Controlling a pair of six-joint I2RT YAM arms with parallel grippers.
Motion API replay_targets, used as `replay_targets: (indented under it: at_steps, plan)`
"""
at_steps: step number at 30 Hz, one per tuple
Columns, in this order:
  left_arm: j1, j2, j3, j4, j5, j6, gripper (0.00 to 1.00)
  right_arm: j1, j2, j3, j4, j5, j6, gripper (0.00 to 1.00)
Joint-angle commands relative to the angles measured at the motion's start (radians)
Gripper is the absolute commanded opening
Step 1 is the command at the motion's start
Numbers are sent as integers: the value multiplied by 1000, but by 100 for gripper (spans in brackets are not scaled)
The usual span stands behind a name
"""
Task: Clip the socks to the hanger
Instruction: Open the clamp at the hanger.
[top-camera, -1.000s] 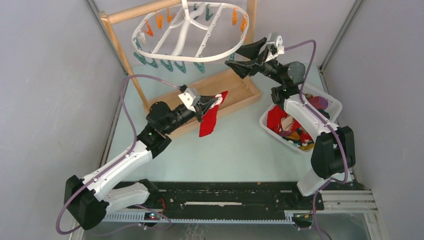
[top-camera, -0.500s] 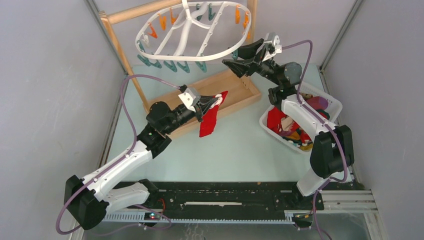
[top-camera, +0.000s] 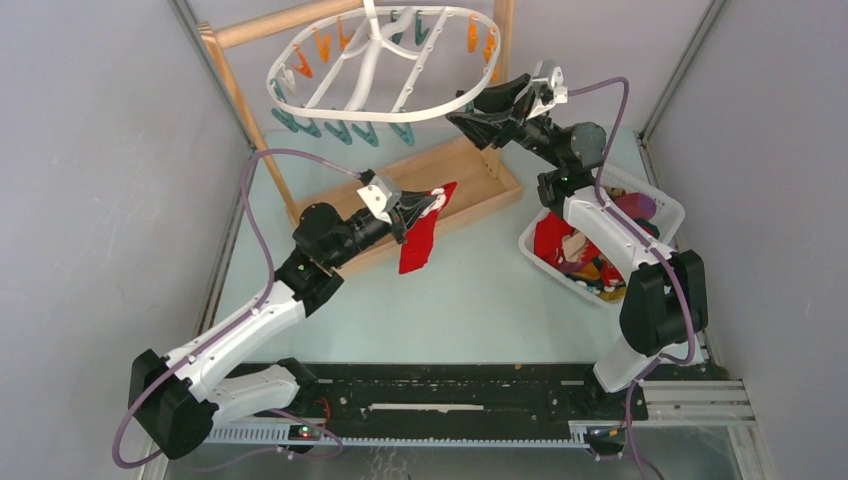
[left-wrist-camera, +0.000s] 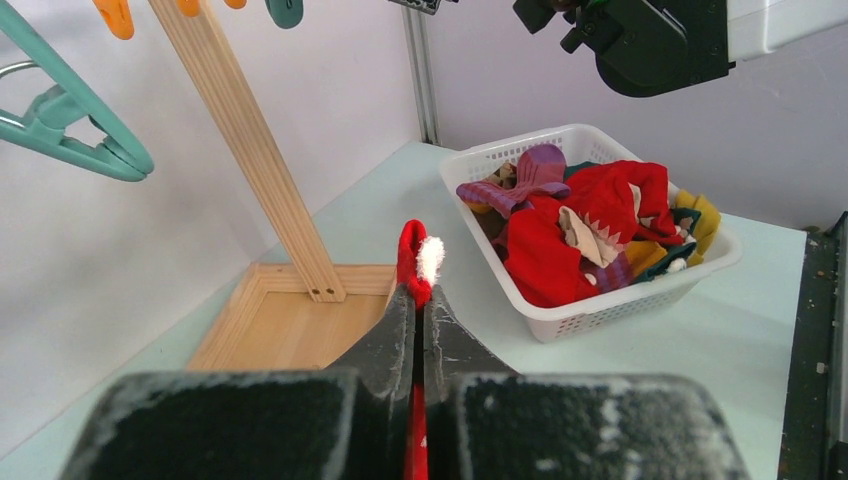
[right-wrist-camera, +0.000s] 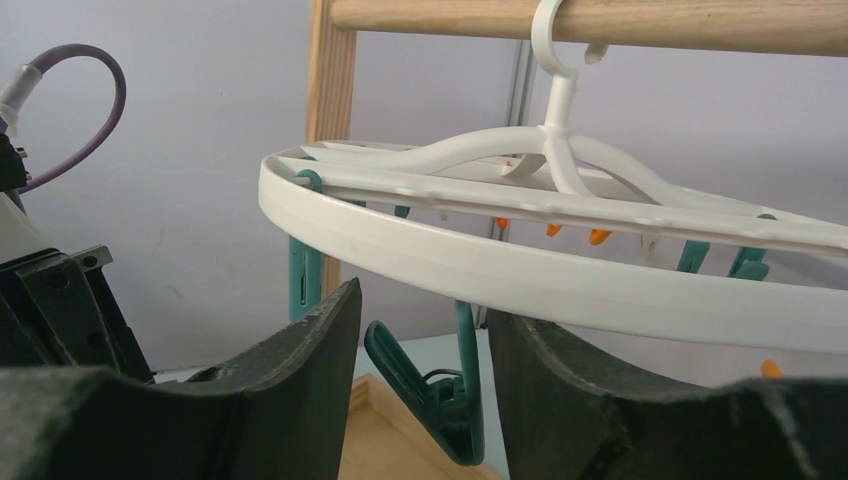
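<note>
The white oval hanger (top-camera: 440, 108) hangs by its hook from the wooden stand's bar, with orange and teal clothespins round its rim. My right gripper (top-camera: 468, 108) is open at the hanger's right rim (right-wrist-camera: 500, 265). Its jaws stand on either side of a dangling teal clothespin (right-wrist-camera: 440, 385), with gaps showing on both sides. My left gripper (top-camera: 432, 203) is shut on a red sock (top-camera: 420, 240), which hangs below it over the tray's front edge. The sock's white-tipped end (left-wrist-camera: 412, 255) pokes out past the fingertips. More socks (top-camera: 580, 255) lie piled in the basket.
A white plastic basket (top-camera: 655, 205) stands at the right, beside the right arm. The wooden stand's tray base (top-camera: 470, 175) sits under the hanger, and its upright post (left-wrist-camera: 250, 150) rises just left of my left gripper. Grey walls enclose both sides.
The right gripper's jaws have narrowed around the teal clothespin. The hanger has swung and shifted slightly. The left arm and its sock have not moved.
</note>
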Motion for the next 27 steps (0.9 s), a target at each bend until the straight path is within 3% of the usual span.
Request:
replay_targets:
  at_steps: [1, 7, 13, 21, 27]
  plan:
    - [-3, 1, 68, 53, 15, -3, 0, 0, 2, 39, 32, 8, 24, 53]
    - [-3, 4, 72, 60, 1, -5, 0, -2, -6, 39, 26, 1, 51, 33]
    - [2, 31, 101, 103, 23, -50, 0, -4, -26, 40, -17, -14, 121, 27]
    - [65, 96, 120, 271, 139, -245, 0, -9, -61, 44, -81, -36, 248, 24]
    - [99, 117, 132, 289, 170, -296, 0, 4, -64, 51, -80, -32, 286, 20]
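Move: The clamp to open hangs between the right gripper's spread fingers, about 1 cm left of the hand point and 2 cm below it; the hanger rim is some 2 cm above the hand. The next green clamp is roughly 8 cm left and 3 cm back. The red sock hangs about 11 cm back, 3 cm left and 15 cm below. From the left gripper holding that sock, the clamp to open lies some 10 cm ahead, 5 cm right and 8 cm up; the next green clamp about 8 cm ahead, 3 cm left, 8 cm up. Close the right gripper from a bit over half open to about a third, pinching the green clamp's two levers between the fingers, then keep the squeeze and roll the hand about 15 degrees around its own pointing direction, easing 1 cm back. Meanwhile raise the left gripper some 3.5 cm and slightly forward towards the clamp, tipping its fingers up about 10 degrees, with the red sock still pinched. ##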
